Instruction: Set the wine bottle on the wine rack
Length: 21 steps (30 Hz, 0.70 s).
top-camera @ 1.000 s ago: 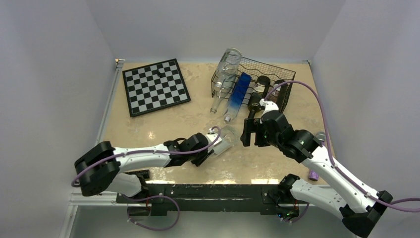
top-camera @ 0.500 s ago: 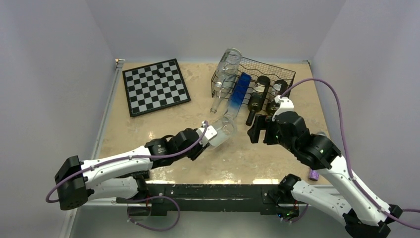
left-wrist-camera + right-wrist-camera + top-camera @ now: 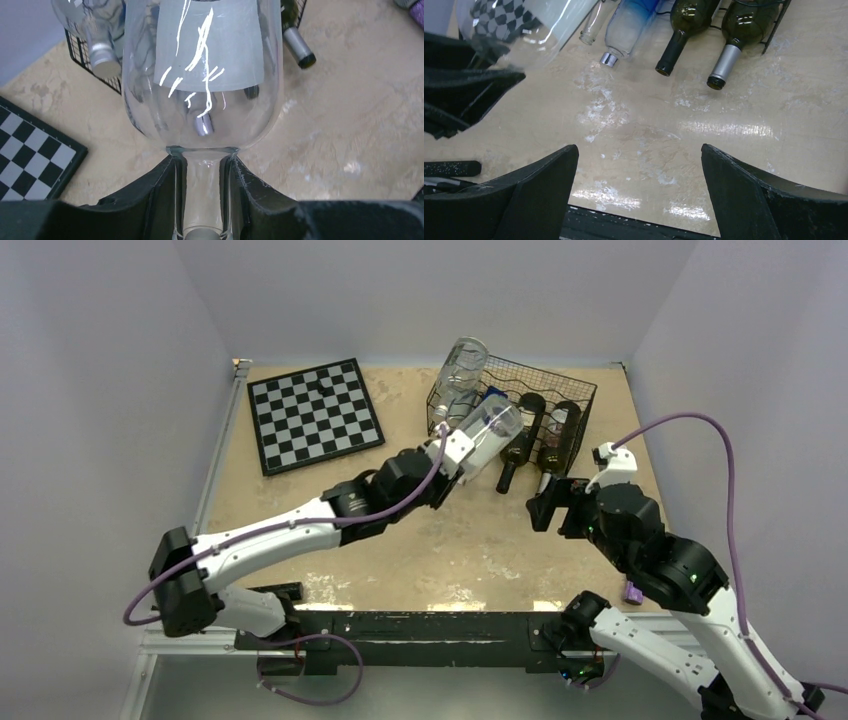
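My left gripper [image 3: 452,454] [image 3: 202,180] is shut on the neck of a clear glass wine bottle [image 3: 488,426] [image 3: 202,75]. The bottle is off the table, base pointing away, and hangs over the front of the black wire wine rack [image 3: 578,392] [image 3: 82,47]. In the rack lie two dark bottles [image 3: 520,436] [image 3: 684,25], a blue bottle [image 3: 631,20] and another clear bottle [image 3: 462,366] on the left end. My right gripper [image 3: 545,508] [image 3: 639,150] is open above bare table, to the right of and nearer than the rack.
A black-and-white chessboard [image 3: 313,415] lies at the back left. A small purple object [image 3: 633,592] sits by the right arm at the near right. White walls close in the table on three sides.
My left arm carried the clear bottle up from the table's middle and away toward the rack. The open right gripper drew back to the right, away from the bottle necks.
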Available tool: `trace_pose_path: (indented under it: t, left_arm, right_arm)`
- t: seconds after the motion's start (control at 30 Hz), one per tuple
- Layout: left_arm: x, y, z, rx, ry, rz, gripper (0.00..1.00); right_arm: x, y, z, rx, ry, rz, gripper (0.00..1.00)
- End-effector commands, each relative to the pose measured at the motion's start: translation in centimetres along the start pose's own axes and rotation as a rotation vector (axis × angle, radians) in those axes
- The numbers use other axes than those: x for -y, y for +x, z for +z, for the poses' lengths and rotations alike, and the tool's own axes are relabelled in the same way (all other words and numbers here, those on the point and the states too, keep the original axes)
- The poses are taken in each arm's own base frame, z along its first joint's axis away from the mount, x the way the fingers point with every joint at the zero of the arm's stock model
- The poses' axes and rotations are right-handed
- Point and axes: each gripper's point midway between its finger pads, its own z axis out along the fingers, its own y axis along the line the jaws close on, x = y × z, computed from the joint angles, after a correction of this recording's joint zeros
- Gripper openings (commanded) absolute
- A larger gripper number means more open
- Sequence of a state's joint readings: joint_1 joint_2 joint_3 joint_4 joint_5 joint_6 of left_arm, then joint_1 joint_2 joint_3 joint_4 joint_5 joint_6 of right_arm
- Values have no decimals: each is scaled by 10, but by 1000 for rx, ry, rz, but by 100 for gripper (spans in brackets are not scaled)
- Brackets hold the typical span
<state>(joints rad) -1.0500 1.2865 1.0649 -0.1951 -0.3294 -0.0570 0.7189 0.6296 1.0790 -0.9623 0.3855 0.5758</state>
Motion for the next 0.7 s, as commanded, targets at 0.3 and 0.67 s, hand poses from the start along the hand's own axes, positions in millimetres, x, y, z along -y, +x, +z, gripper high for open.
trace_pose_path:
  t: [0.3,0.67]
  left_arm:
    - [-71,-203,101,444,-214,-370,0]
    - [-89,-191,177,394,-214,-476,0]
  right_arm:
    - [24,-1,-18,49,65,45,97]
    - [40,3,-27,66,101,41,98]
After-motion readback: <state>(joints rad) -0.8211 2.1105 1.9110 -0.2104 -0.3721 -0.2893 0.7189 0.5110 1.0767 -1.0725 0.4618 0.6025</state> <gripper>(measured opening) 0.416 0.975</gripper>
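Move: The left hand holds a clear bottle by its neck, body ahead of it. It is bound for the wine rack's place above the blue bottle, whose middle lies about 22 cm ahead, 8 cm right and 14 cm down. The upper clear bottle is 28 cm ahead, 3 cm right and 6 cm lower; the black-necked bottle is 22 cm ahead, 16 cm right and 14 cm down. From the right hand, the blue bottle is some 24 cm ahead, 10 cm left and 18 cm down. Keeping its pinch on the clear bottle's neck, the left hand sweeps roughly 21 cm forward and 9 cm right, rising a little, then sinking to just below its starting height as it slows over the blue bottle. The wrist swings about 20 degrees counter-clockwise on the way. The right hand, empty and open, backs off some 4 cm to the right and back. ##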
